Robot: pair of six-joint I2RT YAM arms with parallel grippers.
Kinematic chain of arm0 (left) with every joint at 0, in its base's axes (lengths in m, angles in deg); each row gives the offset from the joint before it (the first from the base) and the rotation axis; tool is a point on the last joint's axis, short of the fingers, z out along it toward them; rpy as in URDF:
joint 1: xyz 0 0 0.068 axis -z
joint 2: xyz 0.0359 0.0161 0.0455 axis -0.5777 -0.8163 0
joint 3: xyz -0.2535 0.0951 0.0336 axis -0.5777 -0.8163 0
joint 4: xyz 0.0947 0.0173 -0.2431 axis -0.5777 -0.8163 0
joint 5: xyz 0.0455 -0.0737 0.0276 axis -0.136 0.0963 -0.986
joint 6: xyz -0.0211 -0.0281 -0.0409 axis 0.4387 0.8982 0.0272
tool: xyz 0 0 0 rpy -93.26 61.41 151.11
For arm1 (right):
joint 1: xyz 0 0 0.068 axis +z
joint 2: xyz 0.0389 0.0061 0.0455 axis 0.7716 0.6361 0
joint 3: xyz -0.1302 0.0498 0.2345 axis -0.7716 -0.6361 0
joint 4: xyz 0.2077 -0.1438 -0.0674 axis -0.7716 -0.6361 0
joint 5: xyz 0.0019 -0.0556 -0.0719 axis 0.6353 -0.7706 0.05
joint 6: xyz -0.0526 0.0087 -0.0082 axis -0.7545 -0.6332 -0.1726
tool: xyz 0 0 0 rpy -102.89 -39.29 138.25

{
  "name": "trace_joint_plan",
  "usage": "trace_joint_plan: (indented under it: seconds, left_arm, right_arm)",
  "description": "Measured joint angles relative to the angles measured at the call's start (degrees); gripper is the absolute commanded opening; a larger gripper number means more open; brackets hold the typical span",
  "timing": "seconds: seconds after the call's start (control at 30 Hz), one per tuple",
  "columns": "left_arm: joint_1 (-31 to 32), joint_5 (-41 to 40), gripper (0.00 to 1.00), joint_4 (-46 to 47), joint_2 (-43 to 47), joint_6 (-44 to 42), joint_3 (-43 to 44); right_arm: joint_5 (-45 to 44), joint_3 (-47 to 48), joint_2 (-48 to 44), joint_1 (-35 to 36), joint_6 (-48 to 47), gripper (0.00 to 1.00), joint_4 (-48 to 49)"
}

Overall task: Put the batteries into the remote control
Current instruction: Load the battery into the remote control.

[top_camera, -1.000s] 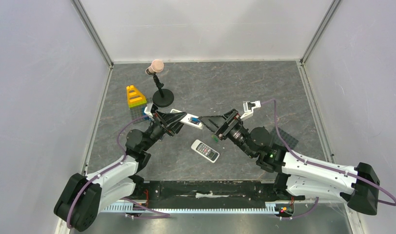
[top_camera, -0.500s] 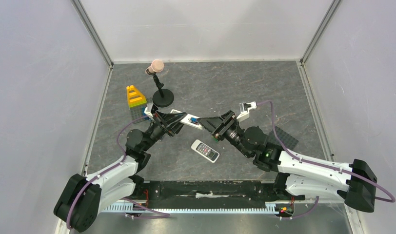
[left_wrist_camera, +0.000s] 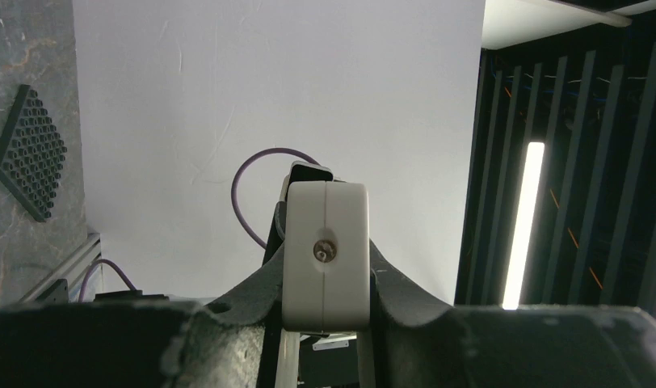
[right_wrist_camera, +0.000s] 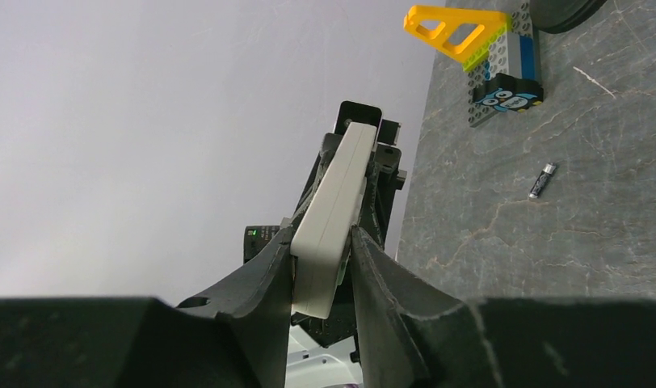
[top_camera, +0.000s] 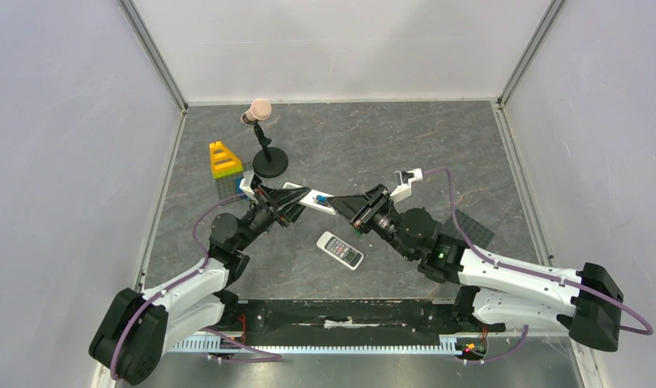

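The short remote control [top_camera: 339, 250], with a dark grey button face and a small display, lies face up on the table in front of both grippers. My left gripper [top_camera: 286, 202] is shut on one end of a longer all-white remote [top_camera: 309, 197], held above the table; its end fills the left wrist view [left_wrist_camera: 325, 250]. My right gripper [top_camera: 342, 205] is closed around the other end [right_wrist_camera: 329, 234]. A blue spot [top_camera: 318, 198] shows on the held remote's top. One dark battery [right_wrist_camera: 541, 180] lies on the table. The other batteries are hidden.
A yellow, green and blue brick stack [top_camera: 224, 162] [right_wrist_camera: 494, 48] stands at the back left. A black stand with a pink ball [top_camera: 268, 158] is beside it. A dark studded plate [top_camera: 470, 230] [left_wrist_camera: 30, 153] lies behind my right arm.
My right arm has moved left and its gripper has come onto the right end of the long white remote. The left arm has not moved.
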Motion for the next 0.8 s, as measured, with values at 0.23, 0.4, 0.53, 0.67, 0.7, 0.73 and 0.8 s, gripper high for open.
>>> trace_joint_plan:
  seconds: [0.23,0.4,0.53,0.67,0.7,0.73,0.8]
  left_arm:
    - [-0.33,-0.5,0.02,-0.55,0.0,-0.52,-0.02]
    - [-0.22,0.07,0.02,-0.7,0.07,-1.07,-0.02]
    - [0.0,0.5,0.02,-1.25,0.59,-3.26,0.0]
    - [0.02,0.61,0.02,-2.75,1.53,-6.16,0.0]
    - [0.02,0.74,0.02,-2.86,1.62,-6.86,0.0]
    - [0.02,1.07,0.02,-2.99,1.66,-7.52,0.02]
    - [0.02,2.03,0.02,-3.82,1.68,-9.49,0.35]
  right_arm:
    - [0.39,0.85,1.22,-0.24,0.0,0.32,-0.59]
    - [0.81,1.11,1.36,-0.26,-0.28,0.73,-1.9]
    - [1.07,1.09,0.98,-0.26,-1.33,0.9,-4.13]
    - [1.49,1.11,-1.18,-0.7,-3.89,0.9,-5.35]
    - [1.64,1.14,-1.79,-1.03,-4.57,0.9,-5.62]
    - [2.05,1.29,-2.4,-1.55,-5.38,0.89,-6.29]
    - [3.19,1.77,-3.02,-2.75,-6.67,0.89,-7.56]
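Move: The blue battery lies right at the right hand's pads, about 1 cm to their left and level with them, at the open compartment of the remote control. From the left hand, which holds that remote, the battery is roughly 4 cm to the right and 1 cm back. Well below the right hand on the table, some 27 cm down, lie the spare remote, about 6 cm back and 3 cm right, and the green battery, about 7 cm right and 1 cm forward. Down by about 1.5 cm with a slight drift left, the right hand stays closed on the battery end of the remote at first; then its fingers spread wide, let go, and it draws some 2 cm to the right and up a little, away from the compartment. The left hand keeps its grip and rolls the remote about 10 degrees, its right side going down, while sinking 1 cm. ##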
